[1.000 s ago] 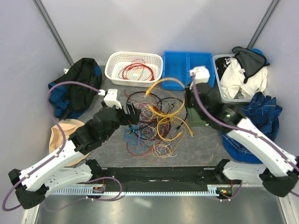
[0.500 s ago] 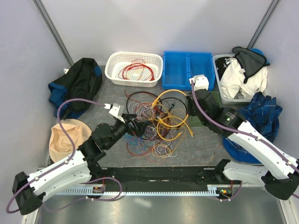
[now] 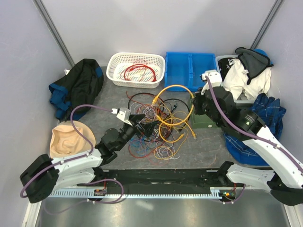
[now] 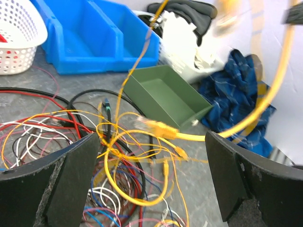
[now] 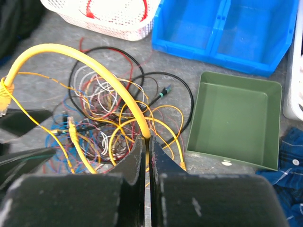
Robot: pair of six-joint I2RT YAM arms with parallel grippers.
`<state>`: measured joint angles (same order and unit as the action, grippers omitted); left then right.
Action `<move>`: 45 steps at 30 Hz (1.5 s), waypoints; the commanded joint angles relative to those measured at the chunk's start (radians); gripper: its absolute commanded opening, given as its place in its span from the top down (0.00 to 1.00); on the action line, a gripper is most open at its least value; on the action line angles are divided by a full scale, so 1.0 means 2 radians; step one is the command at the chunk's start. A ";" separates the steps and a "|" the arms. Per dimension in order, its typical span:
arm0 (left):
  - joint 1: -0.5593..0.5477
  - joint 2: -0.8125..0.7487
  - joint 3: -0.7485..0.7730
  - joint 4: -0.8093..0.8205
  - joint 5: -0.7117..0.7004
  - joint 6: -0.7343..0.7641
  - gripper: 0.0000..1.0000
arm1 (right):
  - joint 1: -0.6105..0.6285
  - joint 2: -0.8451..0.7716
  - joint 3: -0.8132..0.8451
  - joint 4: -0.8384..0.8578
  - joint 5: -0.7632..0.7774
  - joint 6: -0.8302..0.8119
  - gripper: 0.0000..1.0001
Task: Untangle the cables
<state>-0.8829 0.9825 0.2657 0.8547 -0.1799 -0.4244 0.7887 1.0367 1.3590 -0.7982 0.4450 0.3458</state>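
Note:
The cables [image 3: 154,128] lie in a loose, many-coloured tangle on the grey table, also seen in the left wrist view [image 4: 113,156]. My right gripper [image 3: 193,106] is shut on a thick yellow cable [image 5: 94,64] and holds it up in an arch above the pile [image 5: 104,127]. The cable enters the jaws [image 5: 147,142] at their tips. My left gripper [image 3: 142,126] hangs low over the tangle's left side, wide open [image 4: 151,179] with nothing held. A yellow plug [image 4: 158,127] sits blurred ahead of its fingers [image 4: 52,184].
A white basket [image 3: 136,69] with a red cable, blue bins [image 3: 191,70] and a bin of clothes [image 3: 244,78] line the back. A green tray [image 3: 204,121] sits under the right arm. Dark clothing [image 3: 78,87] and a beige hat [image 3: 68,139] lie left, blue cloth [image 3: 265,118] right.
The left arm has dropped and reached forward to the tangle, still open. The right gripper has barely moved, still holding the yellow cable in an arch above the pile.

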 commanded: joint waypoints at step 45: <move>0.094 -0.093 0.369 -0.379 -0.074 -0.010 0.98 | 0.000 -0.041 -0.074 0.007 0.126 0.022 1.00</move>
<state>-0.6998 0.7971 0.8337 0.4881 -0.3634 -0.4622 0.7887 0.9440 1.2381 -0.8665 0.5705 0.3637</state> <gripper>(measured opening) 0.032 0.011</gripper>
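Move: The thin yellow cable I go for hangs by the thick yellow cable's far plug, about 10 cm ahead of my open left hand, 2 cm to the right and 4 cm below. The thick cable's other plug is nearer, roughly 4 cm ahead, 3 cm right and 4 cm lower; the tangle's middle lies some 4 cm ahead and 20 cm down. From my right hand, that thin cable is about 18 cm left, 6 ahead and 13 lower; the green box sits some 9 ahead, 5 right and 30 below. I reach my open left hand forward about 10 cm, dipping slightly as it arrives, shut its fingers on the thin yellow cable beside the far plug, then sweep it up nearly 30 cm while drawing left and back. My right hand keeps its pinch on the thick yellow cable, easing slightly up and back, then right and down. ##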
